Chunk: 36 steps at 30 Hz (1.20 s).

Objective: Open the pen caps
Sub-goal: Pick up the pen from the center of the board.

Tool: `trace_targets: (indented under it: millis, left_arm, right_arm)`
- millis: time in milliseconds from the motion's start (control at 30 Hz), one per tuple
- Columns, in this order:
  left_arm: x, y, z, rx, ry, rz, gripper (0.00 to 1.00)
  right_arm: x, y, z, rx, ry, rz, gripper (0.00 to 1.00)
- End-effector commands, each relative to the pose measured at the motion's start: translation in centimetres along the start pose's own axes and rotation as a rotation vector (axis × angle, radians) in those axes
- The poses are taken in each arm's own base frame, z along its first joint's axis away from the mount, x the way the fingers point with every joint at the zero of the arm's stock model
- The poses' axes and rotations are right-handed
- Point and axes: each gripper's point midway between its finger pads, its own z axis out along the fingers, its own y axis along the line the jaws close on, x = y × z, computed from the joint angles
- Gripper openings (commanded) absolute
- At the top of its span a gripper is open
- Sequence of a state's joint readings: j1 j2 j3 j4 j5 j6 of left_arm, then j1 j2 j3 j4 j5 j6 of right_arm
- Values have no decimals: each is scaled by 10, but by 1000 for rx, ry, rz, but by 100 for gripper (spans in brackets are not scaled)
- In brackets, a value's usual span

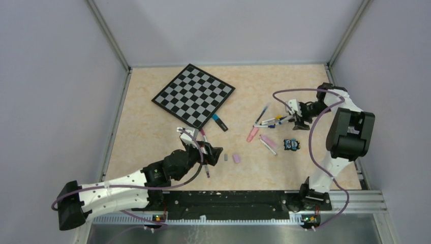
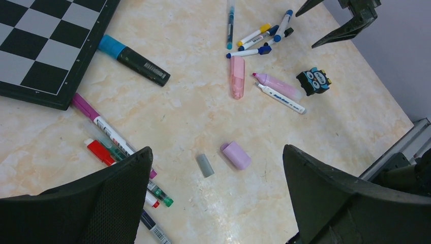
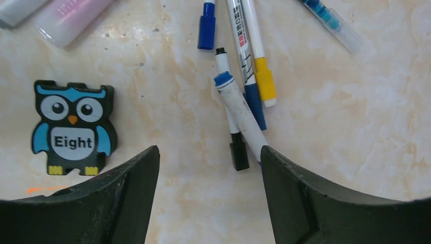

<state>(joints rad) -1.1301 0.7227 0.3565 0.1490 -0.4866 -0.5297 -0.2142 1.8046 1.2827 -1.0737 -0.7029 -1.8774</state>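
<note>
Two loose pen caps lie on the table: a grey cap (image 2: 205,165) and a lilac cap (image 2: 236,155), side by side just ahead of my left gripper (image 2: 217,149), which is open and empty above them. A bundle of capped pens (image 2: 109,147) lies by its left finger. My right gripper (image 3: 208,148) is open and holds nothing, hovering low beside a cluster of thin pens with a black cap (image 3: 239,155), a yellow cap (image 3: 265,79) and a blue cap (image 3: 206,25). A white pen (image 3: 243,114) touches the right finger's tip.
The checkered board (image 1: 193,95) lies at the back left, with a black marker with a blue cap (image 1: 219,122) beside it. An owl figure (image 3: 73,127) sits on the near side of the right gripper. A pink highlighter (image 2: 237,76) and an uncapped one (image 2: 277,84) lie mid-table.
</note>
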Motion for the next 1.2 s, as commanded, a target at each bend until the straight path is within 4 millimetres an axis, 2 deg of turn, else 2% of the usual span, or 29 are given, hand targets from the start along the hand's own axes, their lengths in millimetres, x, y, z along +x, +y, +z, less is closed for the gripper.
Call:
trace_targets:
  millis: [0, 333, 667, 900, 1167]
  left_arm:
    - [-3, -3, 0, 14, -11, -18, 99]
    - [-4, -3, 2, 5, -13, -17, 99]
    - [-1, -5, 4, 12, -3, -17, 99]
    - [2, -6, 6, 16, 10, -17, 99]
    - [3, -7, 7, 13, 14, -18, 99]
  right_arm:
    - [-10, -20, -2, -17, -18, -178, 70]
    - [-4, -36, 32, -52, 52, -173, 60]
    - [14, -45, 37, -71, 110, -166, 51]
    - [15, -48, 41, -73, 106, -173, 46]
    - [9, -48, 41, -73, 79, -190, 32]
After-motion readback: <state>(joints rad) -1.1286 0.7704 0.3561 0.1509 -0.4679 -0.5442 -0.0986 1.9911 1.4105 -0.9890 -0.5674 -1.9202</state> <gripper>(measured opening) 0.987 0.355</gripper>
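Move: The white pen with the blue end, on top of the pile, lies about 4 cm ahead of the right hand, 3 cm to its left and 4 cm below. The black-capped pen runs under it, roughly 3 cm ahead and 3 cm left; the yellow-capped pen is some 4 cm ahead and 10 cm left, the owl block 8 cm back and 1 cm left. From the left hand that top pen lies about 18 cm ahead, 30 cm right and 15 cm below. Bring the right gripper forward and down, about 4 cm each way, onto the blue-ended pen on top of the pile, swinging a little left on the way before easing partly back. Turn it some 10 degrees counter-clockwise, tipping the fingers slightly steeper. Narrow the fingers to about half their gap, one on each side of the pen's middle, then hold the hand there while they go on closing. ##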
